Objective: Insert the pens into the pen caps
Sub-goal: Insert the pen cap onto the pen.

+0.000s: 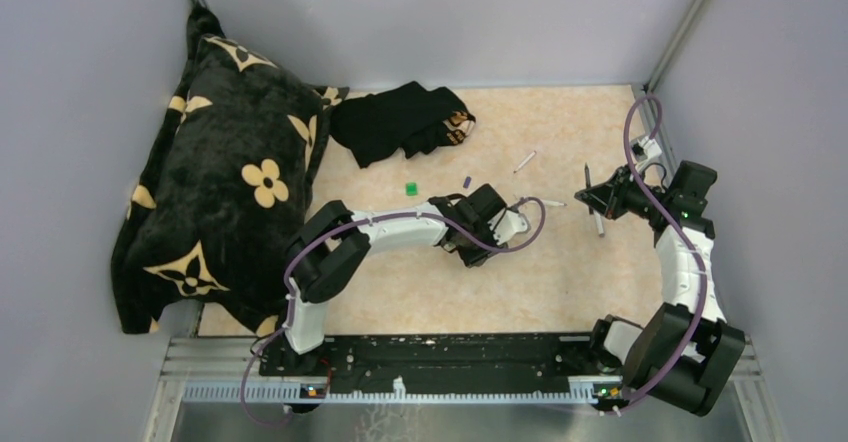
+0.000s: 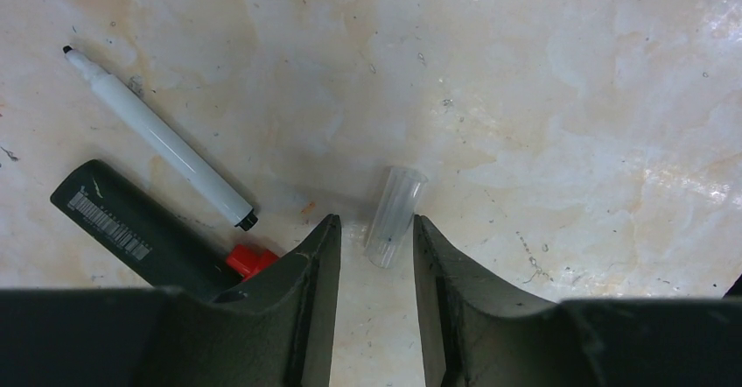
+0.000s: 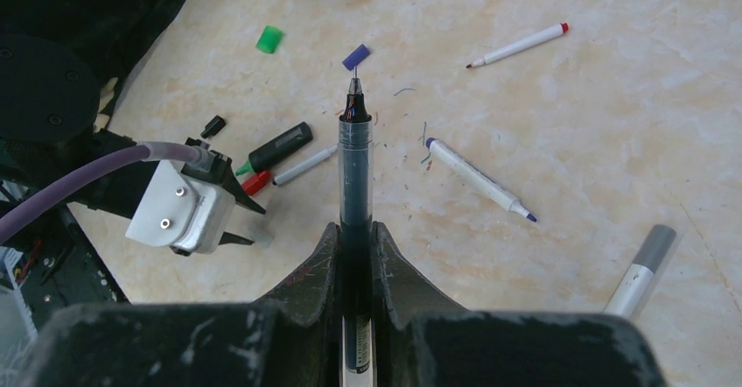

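My right gripper (image 3: 356, 228) is shut on a clear-barrelled pen with dark ink (image 3: 355, 164), whose tip points away over the table; the top view shows this gripper (image 1: 592, 199) at the right. My left gripper (image 2: 375, 221) is open and low over the table. A small clear pen cap (image 2: 395, 210) lies with its near end between the fingertips. Left of it lie a white pen (image 2: 162, 142), a black marker (image 2: 127, 222) and a red cap (image 2: 254, 260). A green cap (image 3: 270, 38), a purple cap (image 3: 355, 56) and a small black cap (image 3: 213, 126) lie farther off.
Loose white pens lie around: one with a red end (image 3: 516, 45), one with a purple tip (image 3: 477, 177), and a grey one (image 3: 643, 269) at the right. A black cloth (image 1: 405, 120) lies at the back. A black flowered pillow (image 1: 220, 182) fills the left side.
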Motion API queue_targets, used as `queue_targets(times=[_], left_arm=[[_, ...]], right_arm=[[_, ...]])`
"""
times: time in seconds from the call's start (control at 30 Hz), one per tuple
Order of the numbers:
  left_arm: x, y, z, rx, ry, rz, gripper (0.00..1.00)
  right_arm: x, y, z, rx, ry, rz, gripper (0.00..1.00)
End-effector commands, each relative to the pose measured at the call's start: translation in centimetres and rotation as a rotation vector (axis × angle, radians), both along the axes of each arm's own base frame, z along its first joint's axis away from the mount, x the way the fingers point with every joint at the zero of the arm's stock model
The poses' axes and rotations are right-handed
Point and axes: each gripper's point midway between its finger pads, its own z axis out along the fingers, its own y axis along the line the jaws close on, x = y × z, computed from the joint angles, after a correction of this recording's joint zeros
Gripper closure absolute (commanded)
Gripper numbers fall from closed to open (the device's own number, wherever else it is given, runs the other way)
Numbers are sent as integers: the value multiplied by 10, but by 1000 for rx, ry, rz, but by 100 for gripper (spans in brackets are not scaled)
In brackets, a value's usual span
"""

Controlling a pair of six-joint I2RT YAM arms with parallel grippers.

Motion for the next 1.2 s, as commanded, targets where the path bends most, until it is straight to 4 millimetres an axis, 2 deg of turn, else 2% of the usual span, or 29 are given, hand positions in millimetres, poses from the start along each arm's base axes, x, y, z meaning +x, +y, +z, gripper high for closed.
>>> queue_targets(times=[0.0, 0.2, 0.43, 0.47, 0.57, 0.63, 0.73, 0.93, 1.03, 1.07, 1.17], left_arm=[[-3, 5, -7, 46, -4, -8, 59], [-8, -1, -13, 38, 1, 6, 67], [-20, 2, -30, 78, 23, 30, 70], [-20, 3, -30, 78, 26, 38, 74], [-22, 8, -32, 87, 33, 74, 97], [-21, 9, -29, 72, 27, 112, 100], [-21, 6, -9, -14, 17, 179, 100], [-29, -5, 50, -324, 42, 316, 100], [-26, -3, 87, -503, 21, 393, 100], [-23, -1, 106, -576, 3, 421, 100], [-15, 16, 146, -758, -59, 532, 100]], right_arm=[[6, -3, 13, -3, -40, 7, 100], [5, -3, 13, -2, -40, 9, 100], [5, -2, 13, -1, -39, 10, 100], [5, -3, 13, -2, -39, 10, 100], [5, -2, 13, -5, -43, 12, 100], [4, -1, 14, -8, -51, 21, 100], [0, 1, 16, -16, -76, 44, 100], [-14, 20, 24, -14, -159, 145, 100], [-23, 40, 20, -15, -180, 233, 100], [-27, 49, 18, -12, -185, 274, 100], [-42, 78, 17, 21, -194, 406, 100]])
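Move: The clear pen cap lies between the left hand's open fingertips, about 1 cm back, 1 cm right and 1 cm below. From that hand the red cap lies some 2 cm ahead and 2 cm left; the green highlighter about 5 cm ahead and 2 cm left; the white pen about 5 cm ahead and 1 cm right. From the right hand, already holding the dark pen, the clear cap is roughly 21 cm left, 8 cm back and 17 cm below. Left fingers pinch the pen cap and lift it about 7 cm; right brings its pen 4 cm left. ##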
